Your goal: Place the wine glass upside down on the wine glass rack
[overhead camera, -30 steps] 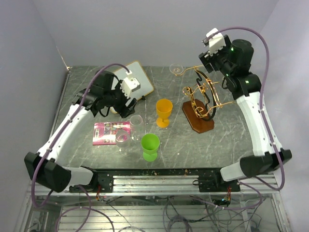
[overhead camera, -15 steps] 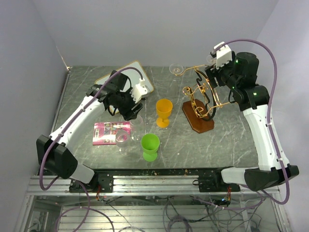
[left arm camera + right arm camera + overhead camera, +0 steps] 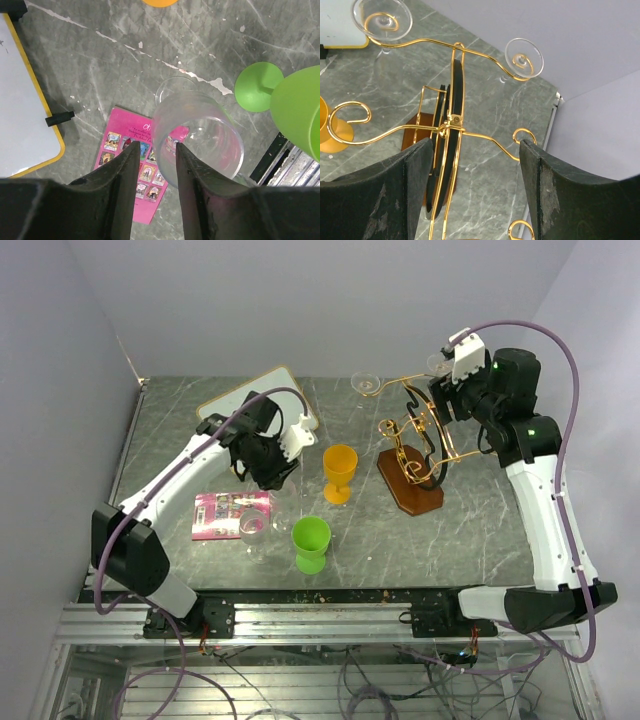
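A clear wine glass [image 3: 210, 145] stands upright on the marble table beside a pink card. My left gripper [image 3: 156, 145] reaches down over it with the jaws partly narrowed. One finger is outside the rim, the other over the bowl, and a gap still shows around the thin wall. In the top view the left gripper [image 3: 272, 472] covers part of this glass. The wine glass rack [image 3: 420, 445], gold wire on a brown base, stands at the right. My right gripper [image 3: 475, 144] hovers open above the rack [image 3: 452, 120], holding nothing.
Two clear glasses hang upside down on the rack's arms [image 3: 382, 20] [image 3: 523, 57]. An orange goblet [image 3: 340, 470] and a green goblet [image 3: 311, 540] stand mid-table. Another clear glass [image 3: 252, 528] sits by the pink card [image 3: 225, 513]. A yellow-edged whiteboard [image 3: 262, 400] lies at the back left.
My left arm swung in over the clear glass and its jaws narrowed around the rim. The right gripper drew back slightly to the right above the rack, still open.
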{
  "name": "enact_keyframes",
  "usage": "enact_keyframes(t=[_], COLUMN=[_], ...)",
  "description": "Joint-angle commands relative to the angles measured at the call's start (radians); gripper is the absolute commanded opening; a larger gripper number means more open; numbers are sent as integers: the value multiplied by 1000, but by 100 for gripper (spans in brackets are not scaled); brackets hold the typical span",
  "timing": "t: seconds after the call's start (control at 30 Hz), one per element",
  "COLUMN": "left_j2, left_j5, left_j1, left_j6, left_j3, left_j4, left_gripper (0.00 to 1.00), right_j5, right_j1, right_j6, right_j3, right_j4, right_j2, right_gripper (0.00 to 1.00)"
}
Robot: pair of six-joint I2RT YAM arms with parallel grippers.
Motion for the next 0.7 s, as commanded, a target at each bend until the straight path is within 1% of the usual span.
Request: enact_keyframes(t=[0.0, 0.2, 0.4, 0.6, 0.67], left_j2=[6, 38, 27, 0, -9], left_j5=[-12, -36, -43, -39, -33], left_j1=[-23, -53, -68, -67, -68], left_j6=[22, 22, 23, 32, 28], left_j3=[18, 35, 32, 59, 79], left_j4=[-3, -13, -4, -21, -35], left_gripper=[42, 22, 8, 7, 7], right_j5=[-59, -115, -142, -172, -208], right_j1=[-34, -83, -96, -110, -120], right_j6=[25, 41, 40, 22, 15], right_j3=[6, 28, 50, 92, 97], right_j4=[-9, -21, -34, -68, -78], right_j2=[0, 8, 40, 81, 86], right_gripper=[69, 69, 69, 69, 69])
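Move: The clear wine glass in front of the left hand stands with its rim beside the half-open fingers, its middle about 3 cm back, 2 cm to the right and 8 cm below. Beyond it the green goblet is some 13 cm back and 7 cm right of the hand, the orange goblet about 5 cm ahead and 14 cm right. From the right hand, up by the rack, that clear glass lies roughly 38 cm left, 13 cm back and 29 cm lower. The left fingers close on the clear glass's forward wall near the rim and pinch it, one finger inside the mouth and the other outside, the closing effort rising as they stop short of shut. Meanwhile the left hand eases about 1 cm to the right, barely turning. The right hand, still open and empty by the rack, shifts some 1 cm right, then about 1.5 cm forward while sinking 1 cm. ##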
